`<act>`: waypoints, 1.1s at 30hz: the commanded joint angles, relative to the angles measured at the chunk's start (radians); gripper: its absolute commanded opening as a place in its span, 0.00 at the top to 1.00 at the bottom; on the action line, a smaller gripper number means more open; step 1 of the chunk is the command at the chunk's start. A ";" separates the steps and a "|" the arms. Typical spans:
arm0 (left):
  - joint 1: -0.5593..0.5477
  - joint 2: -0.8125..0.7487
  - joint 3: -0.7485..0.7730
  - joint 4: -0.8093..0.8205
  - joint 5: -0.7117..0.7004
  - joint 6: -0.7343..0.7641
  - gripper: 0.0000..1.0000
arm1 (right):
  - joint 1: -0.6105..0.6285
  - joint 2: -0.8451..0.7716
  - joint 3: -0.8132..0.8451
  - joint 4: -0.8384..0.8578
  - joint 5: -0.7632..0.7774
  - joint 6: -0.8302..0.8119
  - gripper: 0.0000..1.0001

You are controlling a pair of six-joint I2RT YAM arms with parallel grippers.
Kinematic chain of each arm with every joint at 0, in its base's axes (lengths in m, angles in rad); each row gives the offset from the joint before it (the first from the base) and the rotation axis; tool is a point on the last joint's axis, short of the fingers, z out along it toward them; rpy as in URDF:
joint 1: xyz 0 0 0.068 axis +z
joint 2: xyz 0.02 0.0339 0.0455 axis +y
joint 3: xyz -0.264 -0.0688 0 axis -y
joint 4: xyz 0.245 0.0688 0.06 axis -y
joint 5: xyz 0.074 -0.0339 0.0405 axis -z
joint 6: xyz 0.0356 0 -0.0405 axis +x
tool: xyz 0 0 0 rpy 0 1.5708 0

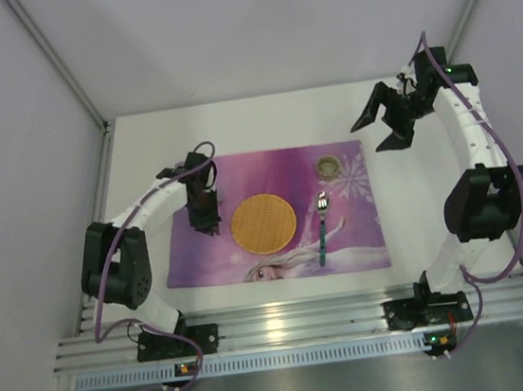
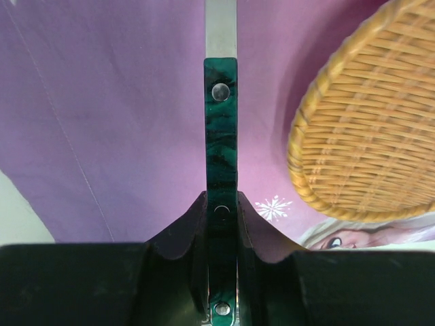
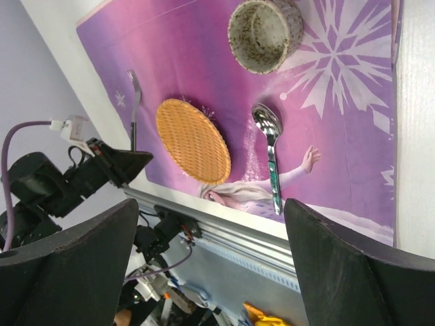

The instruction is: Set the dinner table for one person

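My left gripper is shut on the green handle of a fork. It holds the fork low over the left part of the purple placemat, tines pointing away from me. A round wicker plate lies just right of it. A spoon with a green handle lies right of the plate. A small cup stands behind the spoon. The placemat lies on the white dinner table. My right gripper hangs open and empty above the table's back right.
The placemat's near edge runs close to the aluminium rail at the table's front. Grey walls close in the back and both sides. Bare white tabletop shows behind the placemat and to its right.
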 commanded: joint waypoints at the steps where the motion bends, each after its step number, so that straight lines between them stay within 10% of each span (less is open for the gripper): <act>1: 0.007 0.009 -0.015 -0.030 0.010 -0.029 1.00 | 0.003 -0.030 0.002 0.038 -0.022 -0.016 0.13; 11: 0.007 0.053 -0.053 -0.046 -0.023 -0.088 1.00 | 0.008 -0.033 -0.010 0.031 -0.022 -0.022 0.13; 17: 0.007 0.067 -0.053 -0.090 -0.091 -0.118 0.52 | 0.008 -0.036 -0.021 0.026 -0.017 -0.026 0.13; 33: 0.007 0.043 0.160 -0.184 -0.139 -0.091 0.29 | 0.009 -0.072 0.037 0.064 -0.019 0.003 0.13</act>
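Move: Just left of the wicker plate, the bare mat where the left hand will lay the fork's handle, still held near its end, is about 2 cm back, 1 cm left and some 3 cm below. The plate's middle lies roughly 13 cm right and 2 cm ahead of the left hand, the spoon about 26 cm right and 1 cm back. From the idle right hand that handle spot is some 39 cm left, 11 cm back and 20 cm below. Sinking and drawing back, about 3 cm each, the left hand lowers the fork to the mat beside the plate, tines pointing forward, and opens its fingers to let go of the handle. It drifts some 3 cm left while opening, the wrist tilting about 10 degrees, then starts up and forward, about 2 cm each, fingers spread above the handle. ##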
